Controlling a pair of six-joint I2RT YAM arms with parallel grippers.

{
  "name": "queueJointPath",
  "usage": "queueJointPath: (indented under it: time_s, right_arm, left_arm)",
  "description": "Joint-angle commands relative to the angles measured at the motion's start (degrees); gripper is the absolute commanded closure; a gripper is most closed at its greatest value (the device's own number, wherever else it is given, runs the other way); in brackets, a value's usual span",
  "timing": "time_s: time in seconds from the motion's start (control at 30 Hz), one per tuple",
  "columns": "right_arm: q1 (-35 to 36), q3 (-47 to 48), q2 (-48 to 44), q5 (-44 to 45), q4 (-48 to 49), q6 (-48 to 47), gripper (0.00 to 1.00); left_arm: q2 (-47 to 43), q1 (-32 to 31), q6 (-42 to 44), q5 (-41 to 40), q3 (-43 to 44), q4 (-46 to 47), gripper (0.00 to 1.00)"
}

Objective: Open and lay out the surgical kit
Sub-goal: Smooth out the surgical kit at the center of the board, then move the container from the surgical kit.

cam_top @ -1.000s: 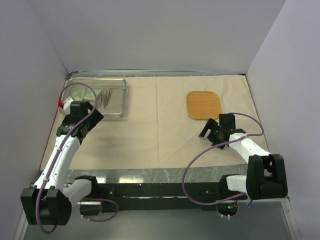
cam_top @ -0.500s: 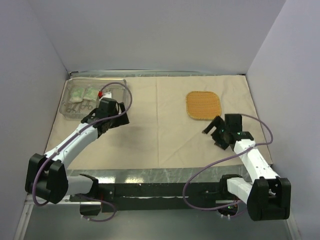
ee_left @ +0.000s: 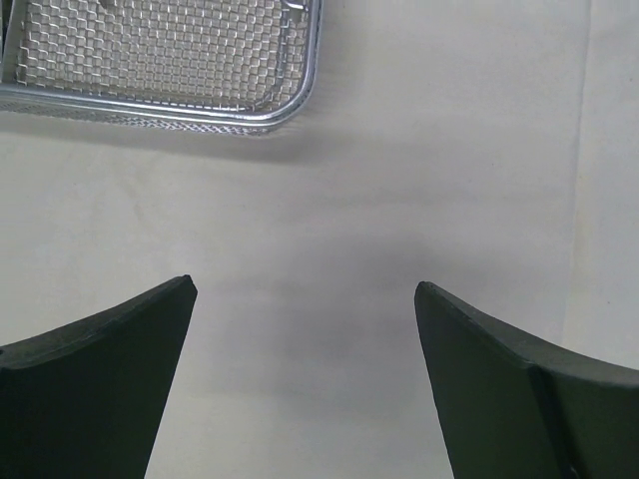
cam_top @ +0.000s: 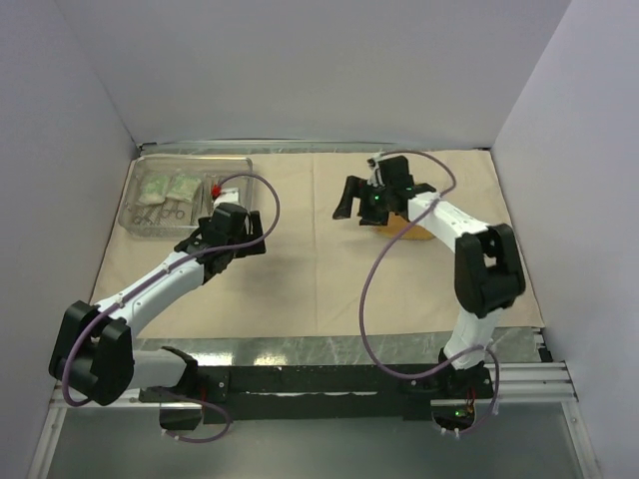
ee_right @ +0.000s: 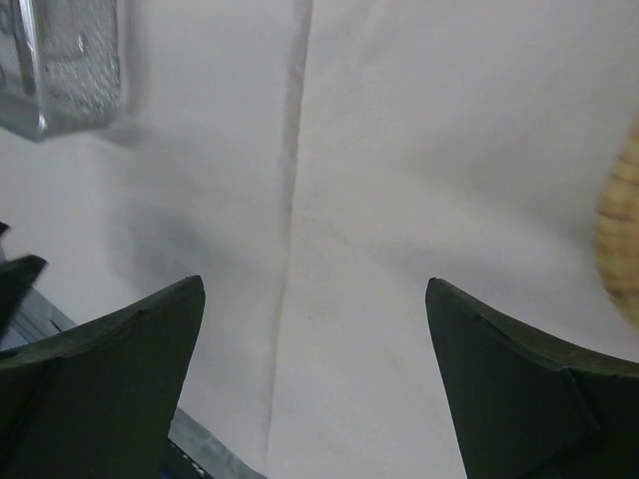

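Observation:
The beige wrapping cloth (cam_top: 300, 259) lies spread flat over the table. At its far left corner stands the steel wire-mesh tray (cam_top: 190, 158), holding two green-white packets (cam_top: 168, 187) and ring-handled forceps (cam_top: 163, 212). I cannot make out the tweezers. My left gripper (cam_top: 228, 232) hovers at the tray's near right corner, open and empty; its wrist view shows that tray corner (ee_left: 250, 118) above bare cloth (ee_left: 329, 230). My right gripper (cam_top: 357, 205) hangs open and empty over the cloth's far middle, left of the orange pad.
The orange woven pad (cam_top: 421, 232) lies mostly hidden under my right arm; its edge (ee_right: 624, 239) shows in the right wrist view. A fold crease (ee_right: 290, 230) runs down the cloth's middle. Grey walls close in the left, far and right sides.
My left arm has swung from the tray's left side across to its near right corner. My right arm has swept from the near right up to the far middle, over the orange pad.

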Motion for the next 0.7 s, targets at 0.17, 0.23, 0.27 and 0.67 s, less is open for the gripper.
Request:
queueJointPath:
  time_s: [0.17,0.23,0.27,0.67]
  right_arm:
    - [-0.37,7.65,9.42,5.20,-11.74,-12.02,0.00]
    - [-2.30,8.53,10.04,7.92,-12.98,-13.52,0.00]
    - [-3.09,8.62,10.31,8.98,-12.98,-13.87,0.00]
    - [-15.67,25.91,20.85,17.33,-13.60,-20.02,0.00]
  left_arm:
    - [-0.70,-0.15,0.88,-2.64,-0.09,4.69,0.01]
    - [-0.70,-0.06,0.88,-2.55,0.00,4.69,0.01]
    - [-0.70,-0.15,0.88,-2.64,0.00,4.69,0.01]
    - [-1.23,-0.15,0.88,-2.64,-0.44,5.13,0.01]
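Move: The woven basket is about 13 cm to the right of the empty right hand, some 6 cm ahead and roughly 11 cm below it on the cloth. The left gripper hovers about 24 cm to the right hand's left and 5 cm back, at like height; the instrument tray's middle is about 37 cm left and 9 cm ahead. From the left hand the basket is some 36 cm right and 11 cm ahead. The right gripper's right finger ends up against the near-left corner of the woven basket, seemingly pushing it along. To get there the right hand first sinks about 7 cm towards the cloth, then sweeps right and forward, ending some 14 cm right and 8 cm ahead of its start. It rolls about 20 degrees, left side dropping, with jaws staying wide open. ##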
